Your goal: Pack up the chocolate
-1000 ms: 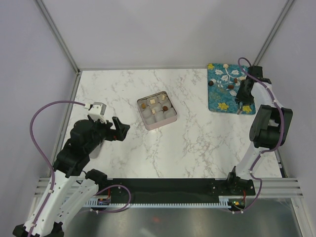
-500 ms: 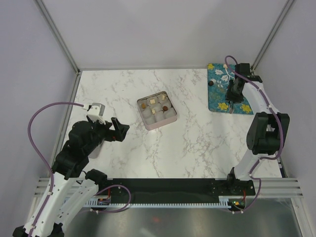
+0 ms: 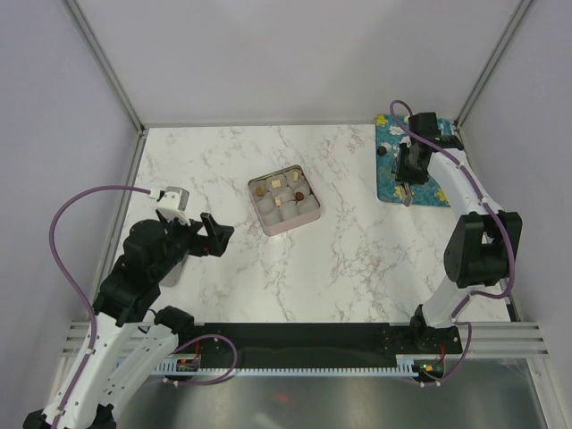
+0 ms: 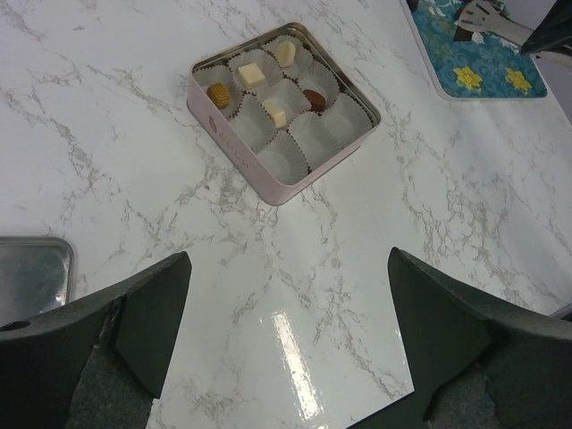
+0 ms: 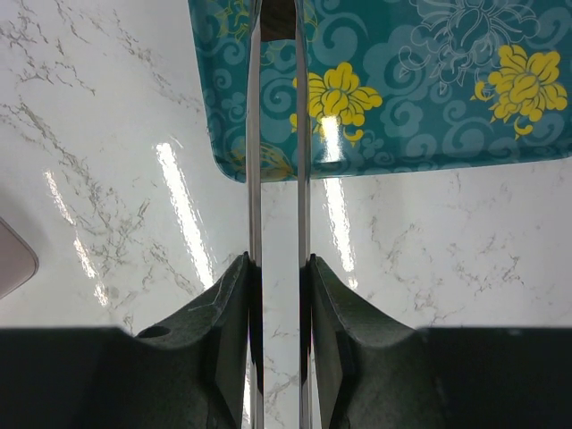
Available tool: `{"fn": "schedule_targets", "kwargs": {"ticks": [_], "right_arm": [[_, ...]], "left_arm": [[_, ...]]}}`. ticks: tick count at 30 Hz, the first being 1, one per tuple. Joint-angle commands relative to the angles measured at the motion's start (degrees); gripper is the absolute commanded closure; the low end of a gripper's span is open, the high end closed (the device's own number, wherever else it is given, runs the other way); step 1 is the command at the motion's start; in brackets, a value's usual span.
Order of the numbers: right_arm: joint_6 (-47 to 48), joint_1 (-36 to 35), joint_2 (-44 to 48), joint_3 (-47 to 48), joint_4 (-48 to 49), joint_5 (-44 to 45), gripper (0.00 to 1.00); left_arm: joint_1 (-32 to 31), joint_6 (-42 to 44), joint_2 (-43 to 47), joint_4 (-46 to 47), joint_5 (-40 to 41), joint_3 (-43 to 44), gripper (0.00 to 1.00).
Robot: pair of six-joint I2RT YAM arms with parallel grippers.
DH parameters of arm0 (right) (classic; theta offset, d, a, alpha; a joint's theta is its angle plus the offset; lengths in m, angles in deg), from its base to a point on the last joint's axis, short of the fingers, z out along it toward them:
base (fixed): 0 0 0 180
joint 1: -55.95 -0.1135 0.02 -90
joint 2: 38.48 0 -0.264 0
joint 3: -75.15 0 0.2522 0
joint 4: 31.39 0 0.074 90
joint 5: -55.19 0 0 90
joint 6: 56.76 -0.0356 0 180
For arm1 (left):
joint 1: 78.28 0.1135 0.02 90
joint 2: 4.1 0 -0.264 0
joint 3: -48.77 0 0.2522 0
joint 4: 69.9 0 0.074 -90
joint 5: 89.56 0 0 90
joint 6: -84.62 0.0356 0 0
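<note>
The pink tin (image 3: 284, 201) of white paper cups holds several chocolate pieces (image 4: 252, 74), cream, caramel and dark brown. More chocolate (image 3: 382, 150) lies on the teal flowered tray (image 3: 427, 189) at the back right. My right gripper (image 5: 278, 261) hangs over that tray's near left corner, shut on the thin metal tongs (image 5: 254, 134). The tongs' arms are squeezed close together, and a dark brown piece (image 5: 277, 16) shows between them at the top edge. My left gripper (image 4: 288, 268) hovers wide open over bare marble, nearer than the tin and left of it, holding nothing.
A metal lid (image 4: 31, 273) lies flat at the left, beside my left arm. The teal tray (image 5: 429, 98) reaches almost to the right wall. Marble table (image 3: 349, 250) stretches between tin and tray.
My right arm has swung left and farther back over the tray with the tongs, and its fingers have squeezed them narrower. The left arm has not moved.
</note>
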Motion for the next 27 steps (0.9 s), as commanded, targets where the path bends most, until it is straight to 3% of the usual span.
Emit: {"fn": "schedule_targets", "kwargs": {"ticks": [1, 9, 20, 27], "right_arm": [[0.6, -0.1, 3.5, 0.2, 0.0, 0.6, 0.64], [-0.5, -4.3, 4.3, 2.5, -0.6, -0.5, 0.64], [-7.1, -23.4, 4.3, 9.5, -1.1, 0.6, 0.66], [-10.1, -36.6, -0.4, 13.5, 0.2, 1.2, 0.67]], "left_arm": [[-0.2, 1.4, -0.1, 0.6, 0.1, 0.3, 0.00], [-0.2, 1.3, -0.3, 0.6, 0.5, 0.3, 0.00], [-0.2, 1.3, 0.6, 0.5, 1.4, 0.2, 0.00], [-0.2, 1.2, 0.7, 0.6, 1.7, 0.4, 0.00]]}}
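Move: The pink tin that the held chocolate is bound for stands some 31 cm to the right hand's left, about level with it in reach and 11 cm lower. The dark chocolate is already pinched in the tongs' tips, about 9 cm ahead of this hand and 6 cm below. The blue floral tray lies about 14 cm ahead and 5 cm to the right, 13 cm down. From the idle left hand the tin is about 19 cm ahead, 12 cm right and 22 cm below. The dark chocolate, still pinched in the tongs' tips, is carried away from the blue tray towards the pink tin: the right hand lifts slightly, then sweeps left with gathering speed, about 24 cm in all, climbing some 7 cm and drawing back a little late on. The wrist turns roughly 25 degrees counter-clockwise, and the fingers keep their hold on the tongs. ##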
